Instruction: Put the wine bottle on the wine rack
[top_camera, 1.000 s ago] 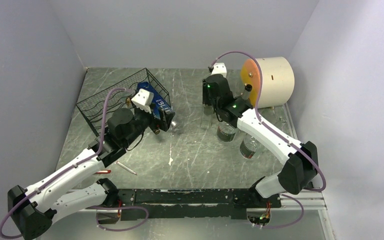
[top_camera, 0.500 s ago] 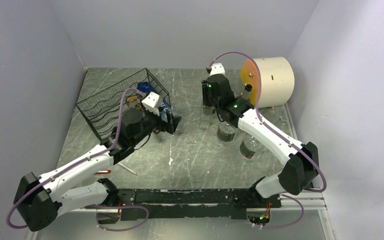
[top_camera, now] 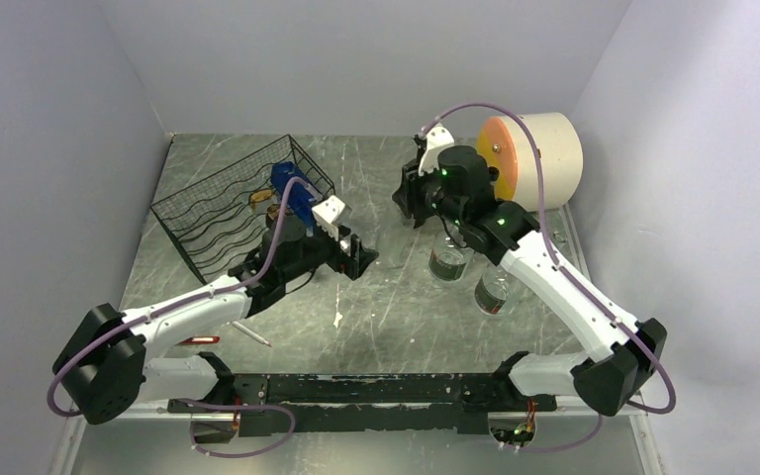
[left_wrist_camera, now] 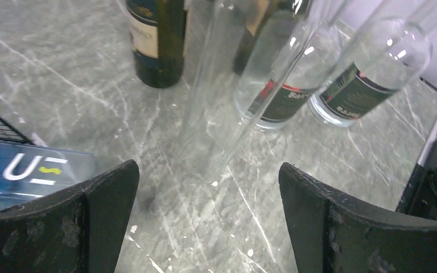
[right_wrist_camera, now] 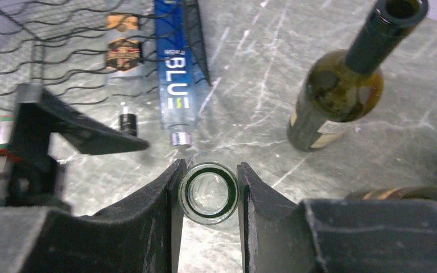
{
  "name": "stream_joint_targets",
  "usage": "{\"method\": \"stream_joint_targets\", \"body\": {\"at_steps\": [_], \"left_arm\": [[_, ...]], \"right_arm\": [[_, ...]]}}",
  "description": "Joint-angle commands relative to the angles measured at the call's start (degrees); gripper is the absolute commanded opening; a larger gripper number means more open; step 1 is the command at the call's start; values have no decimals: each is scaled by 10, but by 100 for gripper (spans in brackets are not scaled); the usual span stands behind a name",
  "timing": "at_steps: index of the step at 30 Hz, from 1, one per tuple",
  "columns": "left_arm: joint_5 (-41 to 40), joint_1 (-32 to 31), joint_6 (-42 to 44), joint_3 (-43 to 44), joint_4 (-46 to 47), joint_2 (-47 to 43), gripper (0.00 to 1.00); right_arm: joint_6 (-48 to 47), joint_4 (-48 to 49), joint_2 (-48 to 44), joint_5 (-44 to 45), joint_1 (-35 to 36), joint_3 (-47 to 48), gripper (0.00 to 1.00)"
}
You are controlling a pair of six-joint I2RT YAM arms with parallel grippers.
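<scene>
The wine bottle (right_wrist_camera: 209,193) is a tall clear glass one lifted off the table, and the right wrist view looks straight down its open mouth. My right gripper (right_wrist_camera: 210,166) is shut on its neck, one pad on each side of the rim. In the top view this gripper (top_camera: 418,203) hangs right of centre. The wine rack (top_camera: 220,208) of black wire stands at the back left, with a blue bottle (top_camera: 292,190) lying in it. My left gripper (top_camera: 361,259) is open and empty, low over the table between rack and clear bottle (left_wrist_camera: 222,102).
A dark green bottle (right_wrist_camera: 336,96) stands close to the held one. Two clear labelled bottles (top_camera: 448,261) (top_camera: 492,290) stand under the right arm. A cream drum with an orange face (top_camera: 544,156) sits at the back right. A small pen (top_camera: 249,332) lies near the left arm.
My left gripper has drawn away from the rack toward the right, with the blue bottle left lying in the rack. The right gripper has closed on the clear bottle's neck and turned.
</scene>
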Motion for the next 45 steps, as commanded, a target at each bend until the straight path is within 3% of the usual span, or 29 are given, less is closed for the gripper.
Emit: {"method": "stream_joint_targets", "body": {"at_steps": [1, 5, 11, 15, 20, 26, 27, 29, 30, 32, 33, 37, 39, 42, 45], "left_arm": [[91, -2, 22, -12, 68, 14, 96], [117, -3, 18, -22, 85, 24, 95], [60, -2, 38, -61, 123, 11, 94], [84, -3, 61, -80, 156, -2, 89], [114, -2, 83, -90, 190, -7, 68], [117, -2, 110, -100, 210, -45, 54], [120, -2, 116, -100, 213, -50, 48], [140, -3, 149, -96, 199, -62, 16], [137, -3, 167, -91, 189, -68, 8], [123, -2, 193, -80, 174, -82, 7], [123, -3, 213, -73, 168, -89, 7], [114, -3, 300, -48, 153, -112, 7], [101, -3, 352, -32, 145, -117, 7], [78, -3, 450, -3, 120, -118, 7], [31, -3, 541, 33, 87, -121, 7]], "right_arm": [[17, 2, -30, -92, -3, 40, 0], [29, 0, -47, -147, -2, 58, 0], [29, -14, -54, -214, -2, 93, 0], [31, -15, -57, -245, -2, 98, 0], [37, -7, -64, -270, -1, 97, 0], [29, -23, -66, -273, -2, 99, 0], [27, -25, -67, -275, -2, 99, 0], [24, -31, -66, -281, -2, 101, 0], [23, -36, -65, -286, -1, 104, 0], [18, -42, -63, -298, -2, 109, 0], [17, -43, -63, -303, -2, 111, 3], [11, -39, -78, -310, -2, 109, 43], [10, -27, -94, -305, -2, 103, 58], [5, -13, -120, -298, -2, 98, 70], [-5, -15, -134, -280, -2, 106, 75]]}}
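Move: The clear bottle hangs by its neck from the right gripper; its middle is about 4 cm ahead of the left hand, 10 cm right and 3 cm lower. From the left hand, the rack's centre is some 14 cm ahead and 27 left, the blue bottle 16 ahead and 14 left. From the right hand, the left gripper is roughly 6 cm back, 10 left and 9 lower; the dark bottle stands 14 ahead, 2 right. Bring the right gripper back and up with the bottle, slightly left, turning some 20 degrees counter-clockwise to swing its lower end into the open left gripper. Ease the left hand slightly back, right and down, then close on the bottle's body. Lift with the left about 10 cm, tipping its fingers up some 40 degrees, while the right opens off the neck, drawing farther back and up. ##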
